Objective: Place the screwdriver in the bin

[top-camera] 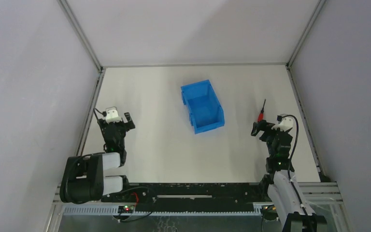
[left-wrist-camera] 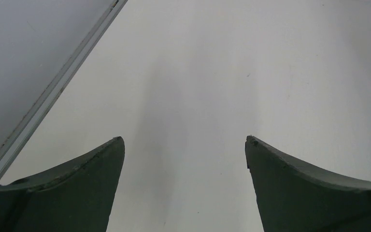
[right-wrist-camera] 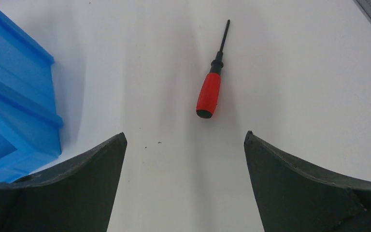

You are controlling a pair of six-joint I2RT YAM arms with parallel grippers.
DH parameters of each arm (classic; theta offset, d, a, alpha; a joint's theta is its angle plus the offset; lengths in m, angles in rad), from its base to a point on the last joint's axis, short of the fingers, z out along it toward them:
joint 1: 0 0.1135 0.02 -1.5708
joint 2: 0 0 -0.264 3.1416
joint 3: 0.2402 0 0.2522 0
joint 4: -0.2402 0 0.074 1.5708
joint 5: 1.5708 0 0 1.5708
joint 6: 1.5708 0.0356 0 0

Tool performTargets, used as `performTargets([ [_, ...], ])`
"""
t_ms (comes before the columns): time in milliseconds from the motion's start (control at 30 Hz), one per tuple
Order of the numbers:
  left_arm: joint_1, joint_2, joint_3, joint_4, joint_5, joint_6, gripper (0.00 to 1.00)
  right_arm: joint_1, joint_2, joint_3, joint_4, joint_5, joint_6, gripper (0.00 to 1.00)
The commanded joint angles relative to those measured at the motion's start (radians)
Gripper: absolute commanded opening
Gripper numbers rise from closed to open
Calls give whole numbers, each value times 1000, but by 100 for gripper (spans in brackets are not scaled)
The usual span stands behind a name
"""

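Observation:
The screwdriver (top-camera: 261,112), with a red handle and a thin black shaft, lies on the white table at the right. In the right wrist view the screwdriver (right-wrist-camera: 209,94) lies just ahead of my fingers, shaft pointing away. My right gripper (top-camera: 262,126) is open and empty, just behind the handle; it shows in the right wrist view (right-wrist-camera: 185,137). The blue bin (top-camera: 202,106) stands mid-table, left of the screwdriver, and its wall shows in the right wrist view (right-wrist-camera: 14,96). My left gripper (top-camera: 118,118) is open and empty over bare table, as the left wrist view (left-wrist-camera: 184,139) shows.
Metal frame rails run along the table's left edge (top-camera: 91,108) and right edge (top-camera: 303,116), with grey walls beyond. The right rail lies well clear of the screwdriver.

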Motion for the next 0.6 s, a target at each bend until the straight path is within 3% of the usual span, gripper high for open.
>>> performTargets([
  [0,-3,-14,44,75,-5,20,100,3,-18,28,38,20,3,100],
  [67,-4,-14,44,75,-5,19,100,4,-17,93,-8,20,3,100],
  [167,-4,-14,44,75,-5,19,100,4,47,249,-208,105,30,100],
  [400,-4,-14,45,75,-5,19,100,0,486,738,-719,140,79,100],
  [567,-4,-14,44,75,-5,19,100,-13,740,897,-803,148,90,98],
])
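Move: The right hand, open and pointing forward, has the screwdriver about 11 cm ahead, 1 cm to its left and some 9 cm below. The blue bin stands roughly 29 cm to this hand's left, 13 cm ahead and 6 cm lower. From the left hand the screwdriver lies around 66 cm to the right, 6 cm ahead and 8 cm below. The open right hand arcs forward about 9 cm over the screwdriver, rising then starting down, tipping 20 degrees downward. ##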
